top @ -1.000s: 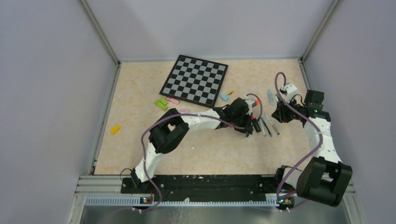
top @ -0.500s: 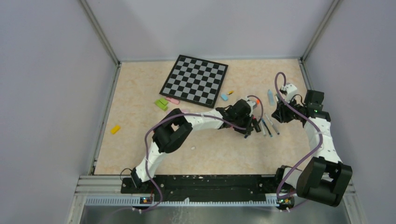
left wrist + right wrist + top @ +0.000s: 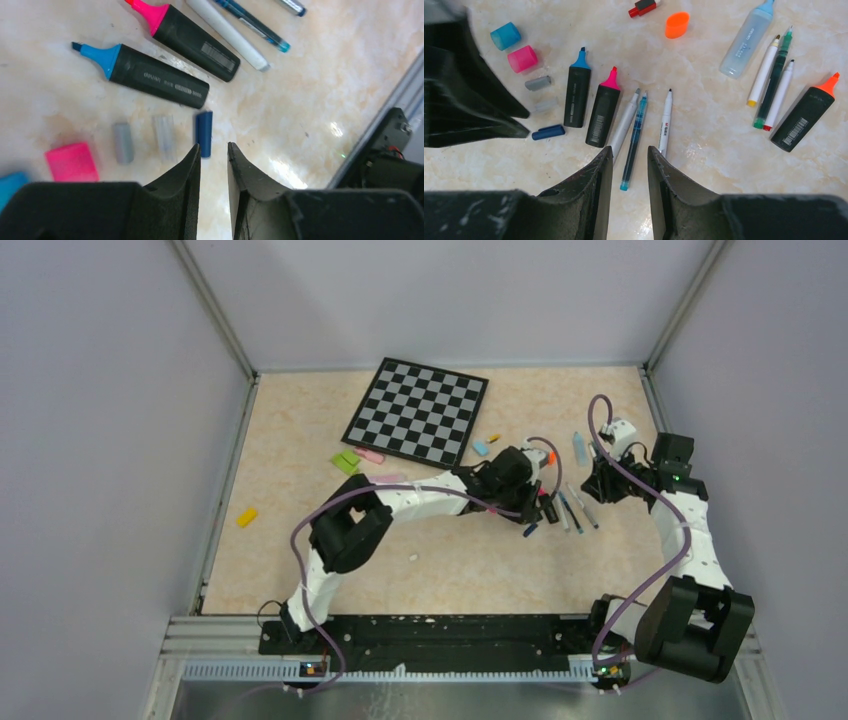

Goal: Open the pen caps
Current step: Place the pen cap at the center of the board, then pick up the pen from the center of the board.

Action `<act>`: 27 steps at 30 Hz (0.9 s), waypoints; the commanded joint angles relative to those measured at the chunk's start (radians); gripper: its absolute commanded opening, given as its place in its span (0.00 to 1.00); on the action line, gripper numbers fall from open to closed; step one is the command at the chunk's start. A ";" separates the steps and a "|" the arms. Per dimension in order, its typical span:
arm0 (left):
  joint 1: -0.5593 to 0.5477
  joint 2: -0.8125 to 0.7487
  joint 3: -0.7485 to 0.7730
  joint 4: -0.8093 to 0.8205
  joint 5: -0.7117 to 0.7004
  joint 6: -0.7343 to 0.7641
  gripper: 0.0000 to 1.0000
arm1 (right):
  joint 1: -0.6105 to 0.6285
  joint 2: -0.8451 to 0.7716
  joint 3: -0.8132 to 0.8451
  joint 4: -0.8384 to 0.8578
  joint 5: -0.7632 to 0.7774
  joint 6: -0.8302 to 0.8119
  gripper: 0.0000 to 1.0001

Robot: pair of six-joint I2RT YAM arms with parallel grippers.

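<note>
My left gripper [image 3: 214, 146] is open by a narrow gap and holds nothing. A dark blue pen cap [image 3: 203, 132] lies on the table just past its left fingertip. Beside that cap lie a clear cap [image 3: 164, 137], a grey cap [image 3: 123, 142] and a pink cap [image 3: 72, 161]. Two uncapped black highlighters, blue-tipped [image 3: 150, 75] and pink-tipped [image 3: 190, 35], rest beyond them. My right gripper [image 3: 630, 148] is open and empty above a teal pen [image 3: 635, 140], between a grey pen [image 3: 624, 125] and a white pen [image 3: 665, 122]. In the top view the left gripper [image 3: 538, 504] hovers over the pen row.
A checkered board [image 3: 417, 410] lies at the back. To the right are an orange cap [image 3: 676, 25], a light-blue barrel [image 3: 746, 42], thin white and green pens [image 3: 769, 80] and an orange-tipped highlighter [image 3: 804, 117]. A green block [image 3: 346, 462] and a yellow piece [image 3: 246, 517] lie to the left.
My left gripper has gone from shut to slightly open, and the dark blue cap now lies free on the table. The right arm has not moved.
</note>
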 commanded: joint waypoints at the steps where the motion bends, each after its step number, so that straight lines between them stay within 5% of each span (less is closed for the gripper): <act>1: -0.005 -0.227 -0.114 0.103 -0.029 0.065 0.29 | -0.015 -0.024 -0.011 0.010 -0.038 -0.016 0.31; 7: -0.002 -0.497 -0.376 0.156 -0.241 0.210 0.36 | -0.015 -0.027 -0.015 0.002 -0.068 -0.040 0.31; 16: 0.048 -0.776 -0.631 0.129 -0.462 0.556 0.90 | -0.015 -0.056 -0.039 0.013 -0.123 -0.071 0.31; 27: 0.392 -0.721 -0.582 0.024 -0.383 0.631 0.95 | -0.015 -0.073 -0.049 0.024 -0.134 -0.077 0.31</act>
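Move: The small blue-ended marker, likely the next to be taken, lies about 29 cm left of the empty left hand, 10 cm ahead and 3 cm below. The lilac highlighter is some 5 cm beyond it to the left and 3 cm farther out. On the way lie the pink cap, 7 cm left and 7 ahead of the hand, and the teal cap, 11 left and 8 ahead. From the right hand the marker is roughly 44 cm left, 6 ahead, 11 below. Left hand climbs about 10 cm, sweeps 27 cm left, then forward towards the blue-ended marker, fingers opening wide. ##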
